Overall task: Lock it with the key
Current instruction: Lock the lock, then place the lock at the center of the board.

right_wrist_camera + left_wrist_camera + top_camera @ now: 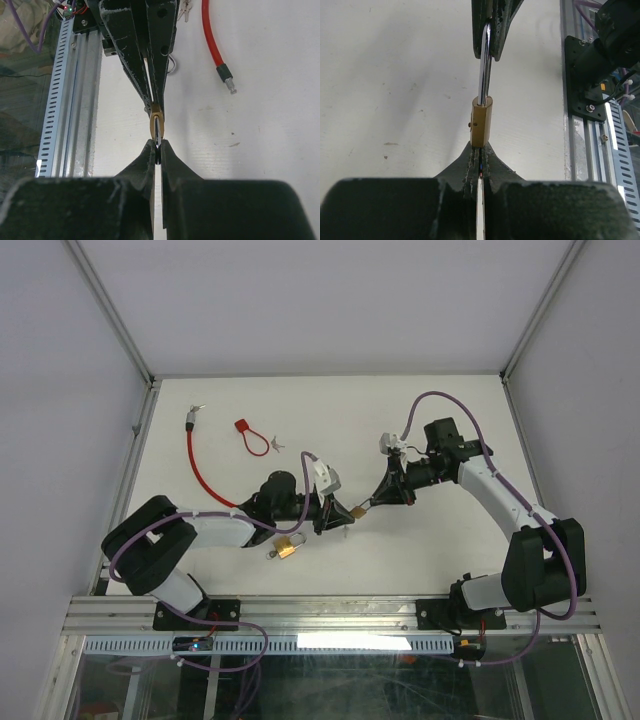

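A small brass padlock (358, 510) hangs above the table between my two grippers. In the left wrist view its brass body (481, 122) sits right at my left gripper (480, 150). That gripper is shut on a thin sliver under the lock's base, the key (480, 172), which is mostly hidden. The silver shackle (484, 70) runs up into my right gripper (489, 50), which is shut on it. The right wrist view shows the same from the other end: my right gripper (157, 145) pinches the shackle, with the body (157, 120) just beyond.
A second brass padlock (287, 549) lies on the table under the left arm. A red cable (200, 475) curves along the left side. A red tag (243, 428) and loose keys (278, 445) lie farther back. The aluminium rail (580, 150) borders the near edge.
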`<state>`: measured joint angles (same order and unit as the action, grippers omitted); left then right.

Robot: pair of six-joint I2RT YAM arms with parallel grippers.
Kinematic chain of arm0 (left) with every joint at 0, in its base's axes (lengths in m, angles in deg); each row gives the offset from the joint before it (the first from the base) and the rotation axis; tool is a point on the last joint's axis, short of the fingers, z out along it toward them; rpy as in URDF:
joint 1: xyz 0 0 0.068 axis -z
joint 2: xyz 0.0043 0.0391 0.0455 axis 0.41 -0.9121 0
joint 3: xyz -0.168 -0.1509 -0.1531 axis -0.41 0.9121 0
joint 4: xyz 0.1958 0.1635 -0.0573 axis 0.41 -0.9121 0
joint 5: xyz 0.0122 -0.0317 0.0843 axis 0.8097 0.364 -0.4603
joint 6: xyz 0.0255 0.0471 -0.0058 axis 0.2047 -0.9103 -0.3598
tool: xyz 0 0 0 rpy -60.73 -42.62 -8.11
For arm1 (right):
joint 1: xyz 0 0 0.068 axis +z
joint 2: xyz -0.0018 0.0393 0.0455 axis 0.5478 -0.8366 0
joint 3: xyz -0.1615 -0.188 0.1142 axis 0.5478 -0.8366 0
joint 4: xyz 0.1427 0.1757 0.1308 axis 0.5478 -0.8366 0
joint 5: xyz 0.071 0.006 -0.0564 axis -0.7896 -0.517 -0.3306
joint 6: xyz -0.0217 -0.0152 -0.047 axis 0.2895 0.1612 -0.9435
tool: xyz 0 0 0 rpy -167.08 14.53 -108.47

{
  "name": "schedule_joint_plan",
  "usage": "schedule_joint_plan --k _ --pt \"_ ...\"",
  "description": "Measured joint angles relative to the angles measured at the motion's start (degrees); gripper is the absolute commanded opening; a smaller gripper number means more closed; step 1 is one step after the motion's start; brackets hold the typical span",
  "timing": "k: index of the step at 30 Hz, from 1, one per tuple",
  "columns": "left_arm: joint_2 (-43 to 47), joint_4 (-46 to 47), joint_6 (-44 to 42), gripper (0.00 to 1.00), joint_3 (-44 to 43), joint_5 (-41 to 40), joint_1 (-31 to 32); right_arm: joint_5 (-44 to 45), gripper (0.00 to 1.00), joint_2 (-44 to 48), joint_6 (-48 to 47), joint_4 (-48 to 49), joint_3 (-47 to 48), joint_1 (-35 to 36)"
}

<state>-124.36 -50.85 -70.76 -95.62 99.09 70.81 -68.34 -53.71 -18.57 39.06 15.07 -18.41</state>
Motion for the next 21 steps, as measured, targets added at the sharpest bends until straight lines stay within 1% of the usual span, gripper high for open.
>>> schedule_joint_plan --k 3,8,14,17,21 --pt "0.0 0.0 -0.96 0.0 0.04 0.81 -0.63 -0.11 0.0 0.0 0.0 0.09 0.0 0.0" --pt "0.76 -0.94 -6.51 0.0 0.79 1.51 -1.33 -0.83 0.0 0.0 -0.11 -0.02 0.0 -0.07" --pt "0.74 -8.44 -12.22 0.0 2.38 -0.39 -2.1 -1.49 0.0 0.15 -0.81 -3.02 0.83 -2.54" --pt "0.74 -9.62 -12.83 0.0 2.38 -1.22 -2.43 -1.75 0.0 0.74 -1.57 -4.07 1.38 -4.52" --pt "1.92 -10.23 -11.32 0.0 2.43 -1.55 -3.5 -2.49 0.0 1.53 -1.38 -3.87 1.38 -5.86"
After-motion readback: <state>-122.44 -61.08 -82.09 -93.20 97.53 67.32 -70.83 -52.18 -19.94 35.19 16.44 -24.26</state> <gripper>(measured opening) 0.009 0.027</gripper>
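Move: The left fingers are shut on the key, which sits in the small brass padlock; the padlock's body is about 3 cm to their right, 1 cm ahead and 1 cm higher. The right fingers hold its shackle, with the body some 3 cm to their left, 2 cm back and 1 cm lower. From the left hand, the red hose's metal end lies about 7 cm left and 5 cm ahead, and another padlock 14 cm left and 4 cm back, both roughly 9 cm below. Draw the key out of the padlock: keep the left fingers pinched on the key and pull left and down, about 4 cm each way, letting the fingertips dip some 10 degrees. Keep the right gripper's hold on the shackle and ease the padlock right and up about 2 cm each, away from the left hand, with a little forward travel. ##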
